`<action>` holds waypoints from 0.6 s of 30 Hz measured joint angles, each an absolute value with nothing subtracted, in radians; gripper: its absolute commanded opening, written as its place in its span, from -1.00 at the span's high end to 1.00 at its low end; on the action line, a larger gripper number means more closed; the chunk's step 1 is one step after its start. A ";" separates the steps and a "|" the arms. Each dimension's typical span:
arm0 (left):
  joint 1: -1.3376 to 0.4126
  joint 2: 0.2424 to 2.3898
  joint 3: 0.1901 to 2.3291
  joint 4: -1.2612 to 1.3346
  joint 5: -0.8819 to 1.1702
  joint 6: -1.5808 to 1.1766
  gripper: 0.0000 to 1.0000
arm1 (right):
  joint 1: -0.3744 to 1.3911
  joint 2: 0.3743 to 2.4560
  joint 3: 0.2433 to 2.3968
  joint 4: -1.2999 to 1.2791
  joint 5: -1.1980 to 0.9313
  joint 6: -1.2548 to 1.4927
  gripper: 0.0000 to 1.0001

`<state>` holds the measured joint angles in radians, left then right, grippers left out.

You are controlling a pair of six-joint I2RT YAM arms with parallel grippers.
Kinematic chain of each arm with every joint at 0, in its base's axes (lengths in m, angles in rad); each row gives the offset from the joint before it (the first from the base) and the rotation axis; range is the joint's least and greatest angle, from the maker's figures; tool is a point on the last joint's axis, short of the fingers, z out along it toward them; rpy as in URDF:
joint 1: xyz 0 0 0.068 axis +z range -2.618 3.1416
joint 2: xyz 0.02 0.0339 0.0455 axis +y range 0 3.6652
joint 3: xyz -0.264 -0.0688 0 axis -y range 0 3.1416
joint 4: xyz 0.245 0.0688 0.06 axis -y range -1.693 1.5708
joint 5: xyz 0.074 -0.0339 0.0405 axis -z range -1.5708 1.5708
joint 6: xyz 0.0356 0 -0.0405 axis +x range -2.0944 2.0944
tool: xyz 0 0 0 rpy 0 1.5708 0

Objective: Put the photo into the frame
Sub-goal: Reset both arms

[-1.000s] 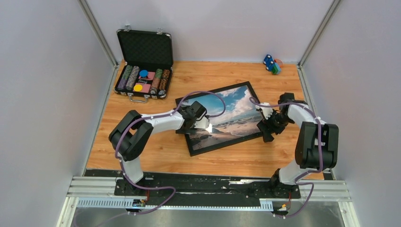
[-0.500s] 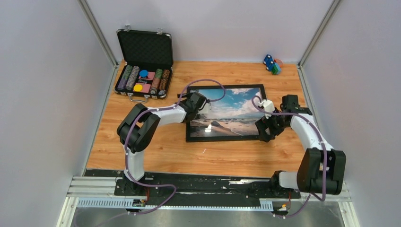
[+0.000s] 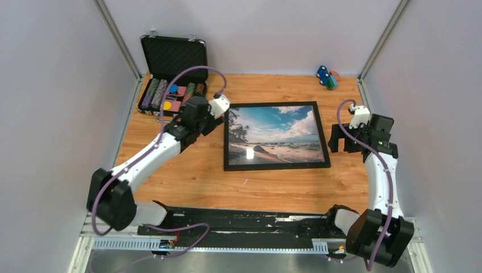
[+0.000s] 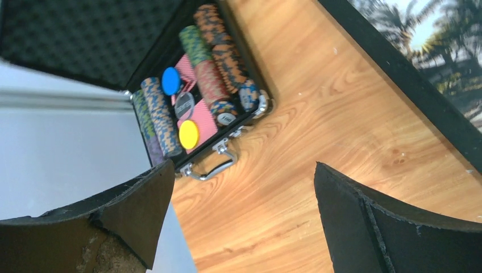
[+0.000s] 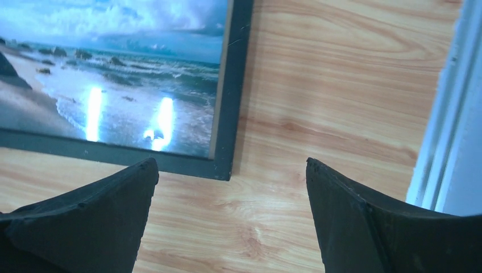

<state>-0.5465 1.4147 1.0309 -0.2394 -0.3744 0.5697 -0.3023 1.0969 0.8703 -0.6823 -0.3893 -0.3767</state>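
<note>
The frame (image 3: 276,167), black-edged, lies flat in the middle of the table, square to its edges. The photo (image 3: 277,133), a beach scene, shows inside it with a glare spot. My left gripper (image 3: 211,124) is open just left of the frame's far-left corner, touching nothing. In the left wrist view its fingertips (image 4: 243,166) hang over bare wood, with the frame's edge (image 4: 409,85) at upper right. My right gripper (image 3: 339,139) is open beside the frame's right edge. In the right wrist view it (image 5: 231,162) hovers over wood near a frame corner (image 5: 233,85) and the photo (image 5: 113,68).
An open black chip case (image 3: 172,85) with rows of chips stands at the back left, close behind my left gripper (image 4: 193,85). Small coloured toys (image 3: 327,77) sit at the back right. Grey walls close both sides; the right wall's rail (image 5: 449,102) is near my right gripper.
The frame turned from tilted to square and shifted slightly back. Both grippers left it: the left arm swung back-left toward the chip case, the right arm drew off to the right, jaws widening.
</note>
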 measured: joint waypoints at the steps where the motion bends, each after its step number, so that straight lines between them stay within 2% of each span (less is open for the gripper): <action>1: -0.530 1.372 1.029 -0.243 -0.368 0.558 -1.00 | -0.315 1.080 0.870 -0.673 -0.384 -0.358 -1.00; 10: -0.383 1.024 0.987 -0.279 -0.214 0.356 -1.00 | -0.336 0.925 0.860 -0.645 -0.322 -0.239 -1.00; 18: -0.378 0.913 0.885 -0.268 -0.158 0.311 -1.00 | -0.337 0.829 0.822 -0.630 -0.279 -0.230 -1.00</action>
<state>-0.3779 0.9127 0.8848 -0.2684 -0.1577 0.3115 -0.3374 0.8288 0.8219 -0.6300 -0.2787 -0.2298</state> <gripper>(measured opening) 1.000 0.998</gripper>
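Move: The framed photo lies flat on the table with its middle roughly 28 cm to the right of the left hand, about level with it and some 16 cm below. The chip case stands about 17 cm ahead of that hand and 20 cm to its left. From the right hand, the framed photo's middle is about 10 cm ahead, 24 cm left and 12 cm down; the toy car is some 37 cm ahead and 4 cm right. The framed photo is left alone between two empty, wide-open grippers that keep drawing away from it. The left hand climbs about 11 cm, then eases down a little, while going back and left towards its own side; it rolls some 25 degrees, left side down, with the fingers tipping up. The right hand rises about 5 cm, drifting slightly right and back, its fingers tipping up and turning clockwise. ##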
